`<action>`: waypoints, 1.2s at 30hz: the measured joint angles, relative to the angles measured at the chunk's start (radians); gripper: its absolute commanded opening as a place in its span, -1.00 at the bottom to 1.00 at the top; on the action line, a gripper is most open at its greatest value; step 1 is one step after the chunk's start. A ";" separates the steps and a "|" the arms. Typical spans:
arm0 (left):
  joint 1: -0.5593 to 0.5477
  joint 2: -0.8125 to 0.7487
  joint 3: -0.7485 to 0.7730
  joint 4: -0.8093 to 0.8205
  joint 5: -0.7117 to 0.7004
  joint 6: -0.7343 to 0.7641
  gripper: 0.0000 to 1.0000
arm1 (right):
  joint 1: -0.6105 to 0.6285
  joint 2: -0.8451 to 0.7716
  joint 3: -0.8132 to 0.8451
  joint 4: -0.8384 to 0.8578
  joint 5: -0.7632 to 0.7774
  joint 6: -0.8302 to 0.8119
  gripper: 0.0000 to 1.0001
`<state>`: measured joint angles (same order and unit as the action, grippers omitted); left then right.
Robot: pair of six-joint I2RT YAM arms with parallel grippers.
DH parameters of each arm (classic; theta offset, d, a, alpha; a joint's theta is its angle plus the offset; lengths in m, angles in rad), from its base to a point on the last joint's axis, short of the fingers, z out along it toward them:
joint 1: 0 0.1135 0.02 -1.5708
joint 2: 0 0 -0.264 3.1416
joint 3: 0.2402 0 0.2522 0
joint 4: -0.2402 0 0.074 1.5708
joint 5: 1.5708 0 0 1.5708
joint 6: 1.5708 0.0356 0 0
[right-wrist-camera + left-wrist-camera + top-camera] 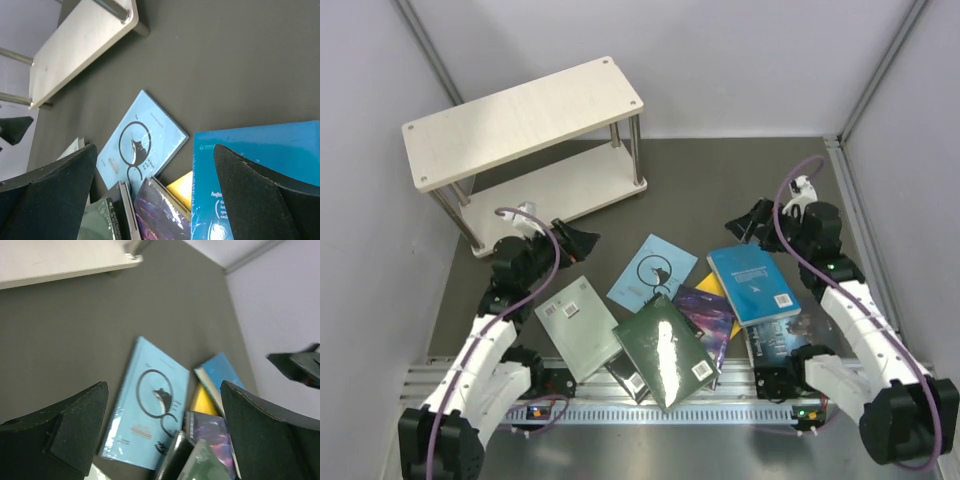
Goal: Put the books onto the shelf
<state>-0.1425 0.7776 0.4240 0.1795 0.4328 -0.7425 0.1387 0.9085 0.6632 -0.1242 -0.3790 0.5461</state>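
Note:
Several books lie in a loose heap at the table's near middle: grey-green, dark green, light blue with a black swirl, purple, yellow, bright blue and dark blue. The pale wood shelf stands at the back left with nothing on its boards. My left gripper hovers open between the shelf and the heap, empty, to the left of the light blue book. My right gripper hangs open and empty over the bright blue book.
White walls close in the dark mat on the left, back and right. A metal rail runs along the near edge between the arm bases. Bare mat lies between the shelf and the right wall.

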 measured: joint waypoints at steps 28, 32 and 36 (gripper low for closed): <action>-0.348 0.146 0.043 -0.329 -0.462 0.064 0.97 | 0.486 0.447 0.158 -0.087 -0.187 -0.172 0.99; -0.350 0.146 0.039 -0.330 -0.468 0.066 0.96 | 0.546 0.451 0.100 -0.019 -0.268 -0.134 0.99; -0.351 0.145 0.039 -0.330 -0.473 0.069 0.92 | 0.587 0.472 0.043 0.065 -0.317 -0.092 0.99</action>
<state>-0.4931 0.9230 0.4633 -0.1501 -0.0406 -0.6731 0.7254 1.3804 0.7063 -0.0593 -0.6960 0.4541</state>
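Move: The green book lies about 24 cm back, 20 cm left and 17 cm below the right hand; the light blue book is some 18 cm farther out than it and 2 cm left, the purple book 7 cm farther out and 11 cm right. From the left hand, the light blue book is roughly 16 cm right and 4 cm back; the grey book is 19 cm back, 4 cm left. Open right hand swings about 25 cm left, back and down towards the green book; left sinks 10 cm. ##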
